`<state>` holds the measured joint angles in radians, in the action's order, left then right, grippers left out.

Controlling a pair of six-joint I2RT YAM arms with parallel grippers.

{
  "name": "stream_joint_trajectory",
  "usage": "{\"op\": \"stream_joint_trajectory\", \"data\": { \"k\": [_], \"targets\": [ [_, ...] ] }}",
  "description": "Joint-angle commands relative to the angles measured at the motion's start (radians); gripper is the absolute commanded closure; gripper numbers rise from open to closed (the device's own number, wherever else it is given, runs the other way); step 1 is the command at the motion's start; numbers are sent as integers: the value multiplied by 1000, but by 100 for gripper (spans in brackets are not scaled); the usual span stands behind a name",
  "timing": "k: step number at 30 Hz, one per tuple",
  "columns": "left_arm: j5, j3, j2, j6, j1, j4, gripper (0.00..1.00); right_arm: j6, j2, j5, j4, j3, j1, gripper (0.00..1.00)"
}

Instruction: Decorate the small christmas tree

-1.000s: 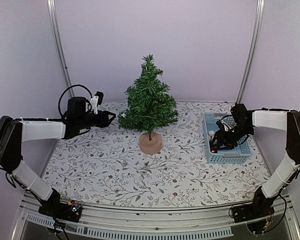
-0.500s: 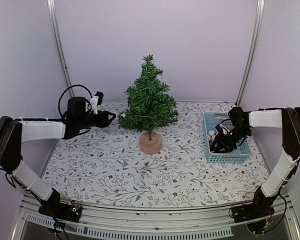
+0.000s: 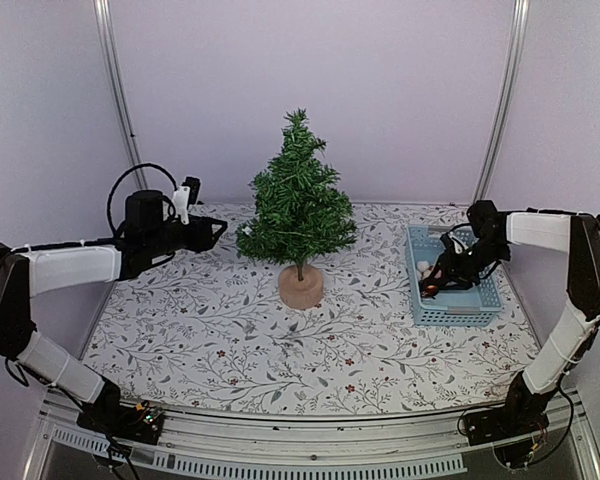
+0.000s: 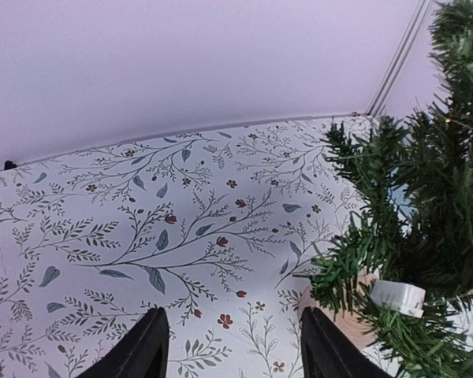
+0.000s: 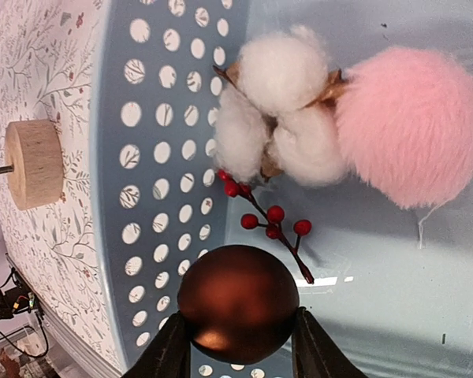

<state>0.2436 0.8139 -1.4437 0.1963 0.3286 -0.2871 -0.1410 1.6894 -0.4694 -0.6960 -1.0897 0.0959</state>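
The small christmas tree (image 3: 298,205) stands mid-table on its round wooden base (image 3: 301,286); no ornaments show on it. My left gripper (image 3: 218,233) hovers just left of the lower branches, open and holding nothing. The left wrist view shows that open gripper (image 4: 232,346) over the floral cloth, with tree branches (image 4: 426,197) and a white tag (image 4: 397,297) at right. My right gripper (image 3: 432,285) reaches into the blue basket (image 3: 455,314). In the right wrist view it (image 5: 240,324) is shut on a dark red-brown ball ornament (image 5: 238,299).
Inside the basket (image 5: 158,157) lie a white cotton boll (image 5: 280,110), a pink pompom (image 5: 410,126) and a red berry sprig (image 5: 272,220). The tree's base (image 5: 33,163) shows beyond the basket wall. Metal frame posts stand at the back corners.
My right gripper's jaws have narrowed onto the ball and the gripper has shifted slightly back in the basket. The left arm has risen a little and its jaws are slightly wider.
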Motion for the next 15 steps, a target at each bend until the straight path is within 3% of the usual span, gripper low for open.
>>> {"op": "stream_joint_trajectory", "data": {
  "k": [1,15],
  "targets": [
    [-12,-30,69,-30,-10,-19,39,-2,-41,-79,-7,-51,-20,65],
    [16,-120,292,-165,51,-54,37,-27,-112,-143,38,-103,-39,65]
  ]
}}
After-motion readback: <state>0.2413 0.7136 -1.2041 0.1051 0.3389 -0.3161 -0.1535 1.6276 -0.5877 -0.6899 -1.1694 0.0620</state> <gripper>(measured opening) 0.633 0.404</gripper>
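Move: The right gripper already holds the dark red ball in the basket. The tree's middle is roughly 25 cm to its left, 5 cm ahead and 14 cm higher. The cotton bolls lie about 8 cm straight ahead and 3 cm below, with the pink pompom 3 cm to their right and 1 cm nearer; the berry sprig is some 4 cm straight ahead, 4 cm below. From the left gripper the tree's middle is about 15 cm right, 3 cm ahead, at its own height. Keep the ball pinched in the right gripper and raise it about 5 cm, up from the basket floor, easing slightly forward as the wrist tilts some 10 degrees. Meanwhile back the left gripper, empty and still open, up and away from the tree, rising nearly 6 cm and drawing back 4 cm while its fingers tip upward. ##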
